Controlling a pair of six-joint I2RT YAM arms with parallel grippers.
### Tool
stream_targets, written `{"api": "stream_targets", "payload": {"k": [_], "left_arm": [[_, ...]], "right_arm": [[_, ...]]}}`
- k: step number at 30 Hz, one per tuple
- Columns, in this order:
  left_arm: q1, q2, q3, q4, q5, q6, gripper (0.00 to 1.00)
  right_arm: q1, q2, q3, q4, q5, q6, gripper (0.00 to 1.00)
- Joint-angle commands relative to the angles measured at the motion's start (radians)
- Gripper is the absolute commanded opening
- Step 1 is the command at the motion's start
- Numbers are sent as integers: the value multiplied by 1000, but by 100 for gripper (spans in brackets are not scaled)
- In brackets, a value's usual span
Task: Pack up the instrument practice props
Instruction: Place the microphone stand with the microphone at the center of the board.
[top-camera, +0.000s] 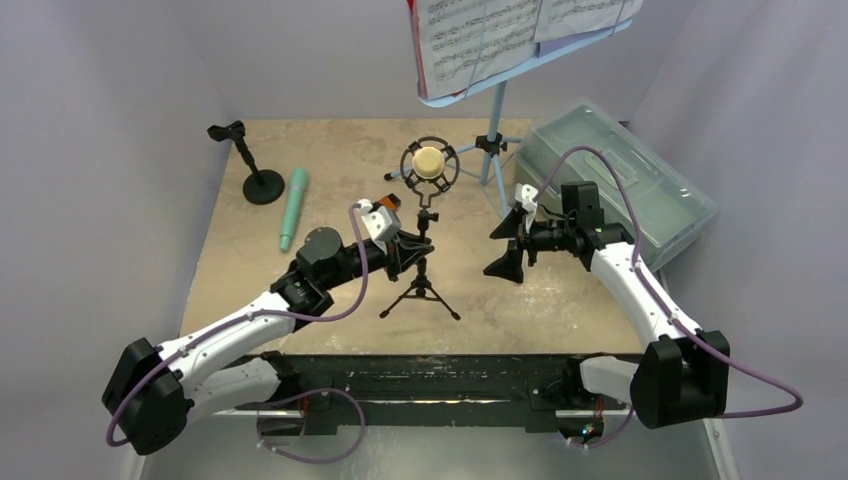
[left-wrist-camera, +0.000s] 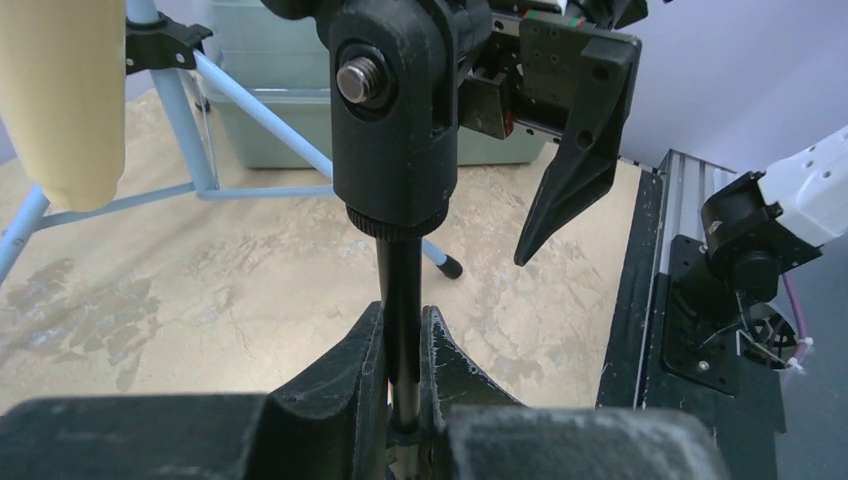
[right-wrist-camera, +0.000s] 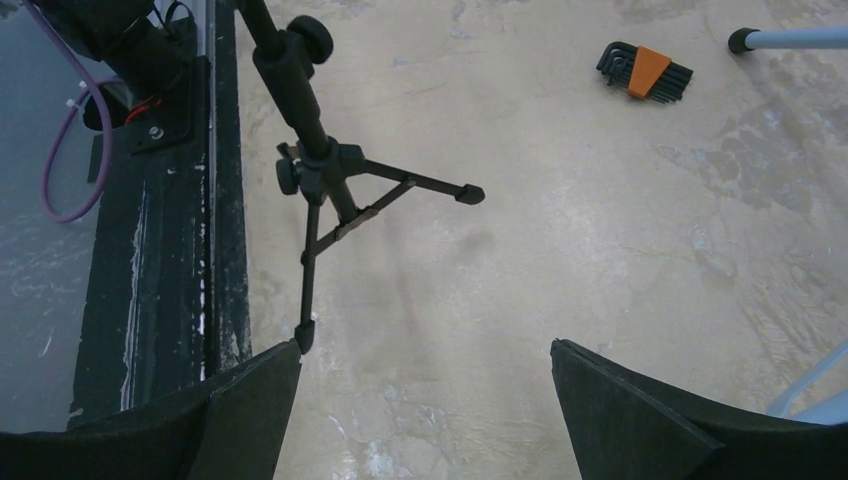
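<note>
The black microphone tripod is held in the air over the table's near middle, with the beige microphone in its round shock mount on top. My left gripper is shut on the tripod's thin pole, just below the swivel joint. My right gripper hangs open to the right of the tripod, nothing between its fingers; the tripod's legs show ahead of it. A teal microphone lies flat at the left, next to the round-base pole. The light-blue music rack holds white music sheets at the back.
A translucent grey-green box with its lid on sits at the back right, behind my right arm. An orange-and-black hex key set lies on the table near the rack's legs. The black mounting rail runs along the near edge.
</note>
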Motion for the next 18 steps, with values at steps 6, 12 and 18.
{"api": "stream_targets", "payload": {"k": [6,12,18], "left_arm": [[-83,140,106,264,-72,105,0],[-98,263,128,380,-74,114,0],[-101,348,104,539,-115,133,0]], "right_arm": [[-2,7,42,-16,-28,-42,99],[-2,12,43,-18,-21,-48,99],[-2,9,44,-20,-20,-50,99]]}}
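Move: The left hand holds the microphone stand upright by its pole; the clear middle of the board lies about 5 cm ahead, 6 cm right and 25 cm below. The key set lies some 24 cm ahead and 8 cm left, the music stand's near foot 8 cm ahead and 22 cm right, both at board level. From the idle right hand, that middle is roughly 3 cm ahead, 6 cm left and 17 cm below. Keeping its pinch on the pole, the left hand carries the stand about 6 cm right, lowering and advancing slightly. ##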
